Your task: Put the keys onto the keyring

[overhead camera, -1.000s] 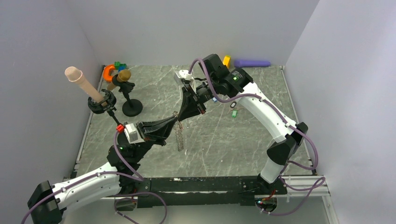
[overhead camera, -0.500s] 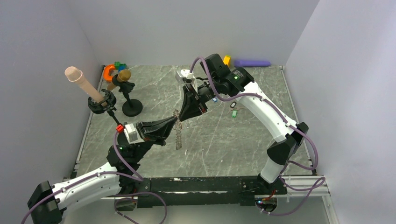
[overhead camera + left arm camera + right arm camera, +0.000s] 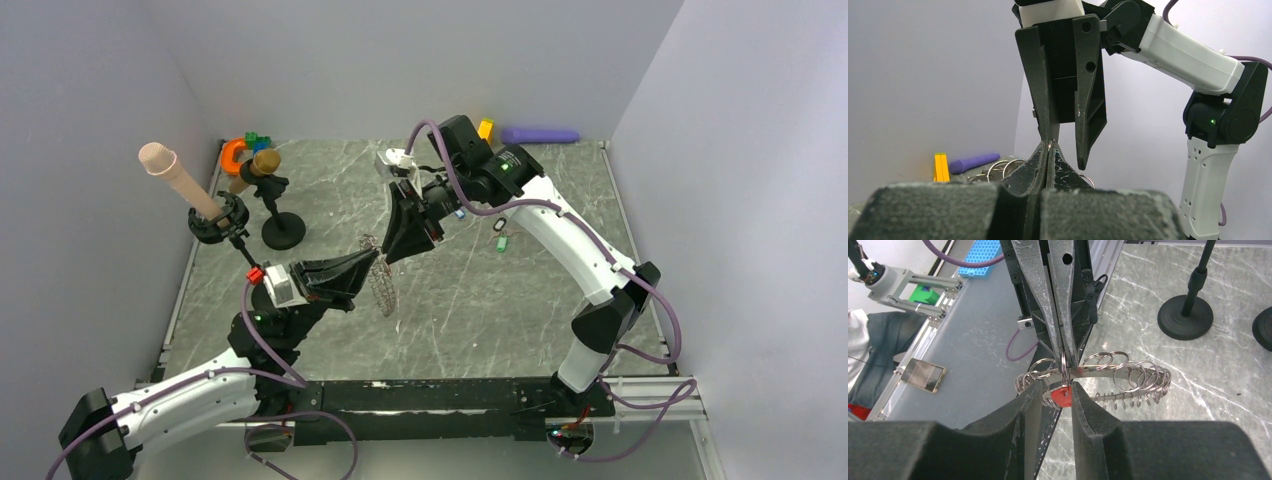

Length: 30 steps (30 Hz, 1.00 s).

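Note:
The keyring (image 3: pixel 382 287), a loop of silver links, hangs from my left gripper (image 3: pixel 374 259), which is shut on one link above the table's middle. In the right wrist view the keyring (image 3: pixel 1128 372) spreads sideways below the left fingertips (image 3: pixel 1064 357). The red key (image 3: pixel 1062 396) hangs on a link between the parted fingers of my right gripper (image 3: pixel 1057 390), which is open and tip to tip with the left one (image 3: pixel 392 252). The green key (image 3: pixel 500 243) and a dark key (image 3: pixel 498 226) lie on the table under the right arm. A blue key (image 3: pixel 459 213) peeks out beside that arm.
Two black stands with round bases (image 3: pixel 283 232) hold a beige cylinder (image 3: pixel 172 175) and a brown knob (image 3: pixel 264 161) at the far left. An orange ring (image 3: pixel 232 155) lies behind them. A purple cylinder (image 3: pixel 540 134) and an orange block (image 3: pixel 485 129) lie along the back wall.
The hanging chain has swung and now hangs as a wider loop. The right gripper has shifted slightly away from the left fingertips. The left arm has barely moved.

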Motion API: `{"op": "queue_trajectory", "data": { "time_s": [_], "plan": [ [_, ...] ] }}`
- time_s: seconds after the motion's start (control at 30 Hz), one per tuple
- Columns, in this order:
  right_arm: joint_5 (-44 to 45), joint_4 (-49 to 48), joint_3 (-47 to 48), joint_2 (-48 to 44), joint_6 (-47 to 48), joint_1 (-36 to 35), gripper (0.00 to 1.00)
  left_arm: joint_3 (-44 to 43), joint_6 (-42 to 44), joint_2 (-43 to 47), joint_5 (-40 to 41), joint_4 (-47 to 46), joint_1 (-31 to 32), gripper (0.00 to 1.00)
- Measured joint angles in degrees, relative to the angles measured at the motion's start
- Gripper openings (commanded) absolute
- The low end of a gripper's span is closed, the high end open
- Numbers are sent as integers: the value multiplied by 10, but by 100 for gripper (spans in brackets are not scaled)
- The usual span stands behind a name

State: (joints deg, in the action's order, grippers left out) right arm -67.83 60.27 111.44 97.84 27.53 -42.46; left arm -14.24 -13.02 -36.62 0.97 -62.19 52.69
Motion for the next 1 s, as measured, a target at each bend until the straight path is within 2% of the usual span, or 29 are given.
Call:
{"op": "queue_trajectory", "data": {
  "time_s": [0.2, 0.5, 0.6, 0.63, 0.73, 0.8, 0.9, 1.0],
  "plan": [
    [0, -6, 0, 0, -10, 0, 26, 0, 0, -7, 0, -4, 0, 0],
    [3, -17, 0, 0, -17, 0, 0, 0, -2, -7, -1, -7, 0, 0],
    [4, -19, 0, 0, -17, 0, 0, 0, -3, -7, -1, -8, 0, 0],
    [4, -19, 0, 0, -16, 0, 0, 0, -3, -8, -1, -9, 0, 2],
    [4, -16, 0, 0, -4, 0, 0, 0, -4, -7, 0, -8, 0, 22],
    [4, -8, 1, 0, 5, 0, 0, 0, -3, -3, 2, -2, 0, 30],
    [5, 9, 1, 1, 18, 0, 0, 0, -2, 17, 3, 19, 0, 38],
    [10, 23, 1, 1, 31, -1, 0, 0, -2, 51, 2, 57, -1, 41]
  ]
}}
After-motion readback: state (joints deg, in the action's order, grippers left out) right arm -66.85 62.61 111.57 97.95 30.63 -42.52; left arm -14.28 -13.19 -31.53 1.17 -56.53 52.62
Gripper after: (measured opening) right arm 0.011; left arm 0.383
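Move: Just off the right fingertips, about 1 cm to their left and level with them, stands the small ring that the shut left fingers already pinch, right at the left hand's own point. From the right hand, the keyring plate hangs with its middle roughly 2 cm back, 1 cm left and 5 cm below; the red key hangs about 1 cm left and 3 cm below, level with the hand fore and aft. Staying nearly in place, the right hand shuts its fingers from about a third open and pinches the small ring beside the left fingertips. Only then does the left hand open to more than a third and let go, starting to draw off about 1 cm to the left and slightly back, away from the ring, while the right keeps its pinch and sinks about half a centimetre. ##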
